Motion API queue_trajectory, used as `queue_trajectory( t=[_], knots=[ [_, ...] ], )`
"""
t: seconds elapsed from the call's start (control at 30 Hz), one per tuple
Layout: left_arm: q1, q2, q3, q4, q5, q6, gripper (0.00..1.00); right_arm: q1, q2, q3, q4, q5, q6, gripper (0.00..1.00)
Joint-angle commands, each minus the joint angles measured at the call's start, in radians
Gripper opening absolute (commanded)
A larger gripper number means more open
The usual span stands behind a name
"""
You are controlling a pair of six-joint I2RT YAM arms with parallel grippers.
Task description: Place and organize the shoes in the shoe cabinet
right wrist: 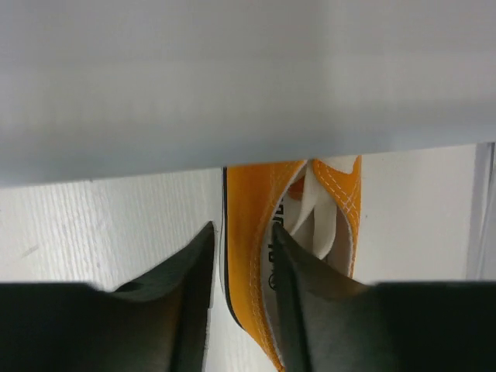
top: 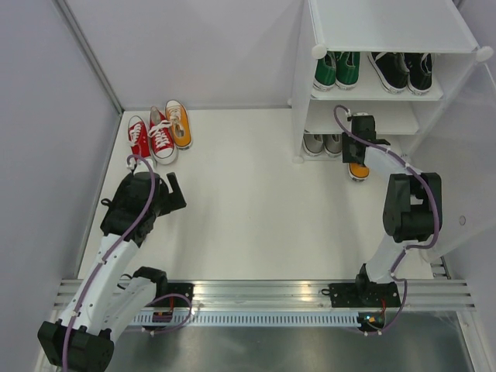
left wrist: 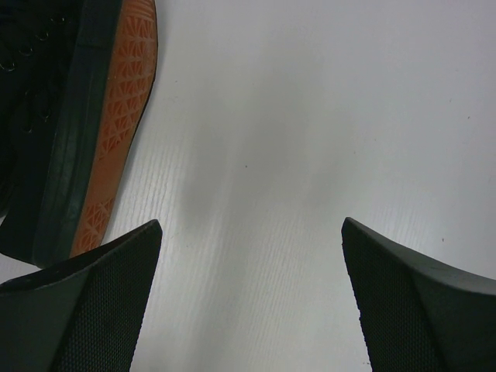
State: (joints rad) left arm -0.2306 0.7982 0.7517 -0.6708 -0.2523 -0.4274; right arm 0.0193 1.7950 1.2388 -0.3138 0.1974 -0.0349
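Observation:
The shoe cabinet (top: 387, 23) stands at the back right. Green shoes (top: 336, 70) and black shoes (top: 401, 71) sit on an upper tier, grey shoes (top: 322, 143) on the lowest. An orange shoe (top: 358, 170) lies half under that lowest shelf, heel outward. My right gripper (top: 358, 143) is at its heel. In the right wrist view the gripper (right wrist: 242, 226) stands open astride the orange shoe's (right wrist: 252, 201) side wall, one finger inside the opening, the other a little off the outside. My left gripper (left wrist: 252, 232) hangs open over bare floor.
Two red shoes (top: 151, 138) and another orange shoe (top: 179, 122) stand at the back left by the wall. A dark shoe with an orange tread sole (left wrist: 116, 116) lies on its side just left of my left gripper. The cabinet shelf (right wrist: 232, 77) is just ahead of the right gripper.

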Motion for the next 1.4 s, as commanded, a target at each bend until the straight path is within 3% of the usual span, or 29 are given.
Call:
queue_trajectory(
  t=[0.0, 0.2, 0.3, 0.4, 0.53, 0.67, 1.03, 1.37],
  knots=[
    [0.004, -0.005, 0.003, 0.036, 0.027, 0.033, 1.0, -0.005, -0.006, 0.022, 0.09, 0.036, 0.012, 0.51],
    [0.004, -0.008, 0.001, 0.037, 0.035, 0.035, 1.0, -0.002, -0.201, -0.077, 0.082, -0.002, 0.214, 0.69],
    [0.004, -0.007, 0.001, 0.036, 0.038, 0.038, 1.0, -0.004, -0.339, -0.178, 0.088, 0.036, 0.337, 0.82],
    [0.004, -0.01, -0.002, 0.036, 0.033, 0.035, 1.0, -0.01, -0.428, -0.264, 0.056, 0.099, 0.426, 0.88],
    [0.004, -0.01, -0.005, 0.037, 0.035, 0.035, 1.0, -0.1, -0.486, -0.407, 0.117, -0.002, 0.623, 0.88],
    [0.002, -0.008, -0.005, 0.037, 0.036, 0.033, 1.0, -0.215, -0.532, -0.553, 0.295, -0.221, 0.809, 0.87],
    [0.004, -0.01, -0.006, 0.037, 0.035, 0.035, 1.0, -0.242, -0.508, -0.656, 0.602, -0.207, 1.084, 0.86],
    [0.004, -0.004, -0.005, 0.036, 0.031, 0.035, 1.0, -0.246, -0.407, -0.671, 0.63, -0.204, 1.205, 0.85]
  ],
)
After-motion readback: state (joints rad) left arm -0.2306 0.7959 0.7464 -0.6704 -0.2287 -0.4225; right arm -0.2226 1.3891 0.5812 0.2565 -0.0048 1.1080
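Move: In the mouth of the cabinet's bottom compartment, the orange shoe lies toe-in, its middle about 6 cm ahead of the right hand, 2 cm to the right and 4 cm below. The nearer grey shoe's middle is some 13 cm ahead, 5 cm left and 4 cm below, with the other grey shoe about 6 cm farther left. From the left hand, the orange shoe is roughly 25 cm ahead, 57 cm right and 12 cm lower. Freeing the orange shoe's left collar wall, the right hand's already parting fingers spread wide as it backs out and rises some 9 cm, then sinks again still farther back, behind the heel. From there it comes forward about 5 cm towards the heel with a small rise and dip, having rolled roughly 80 degrees clockwise as seen from behind the hand, one finger now above the other; no touch can be made out at the end. ##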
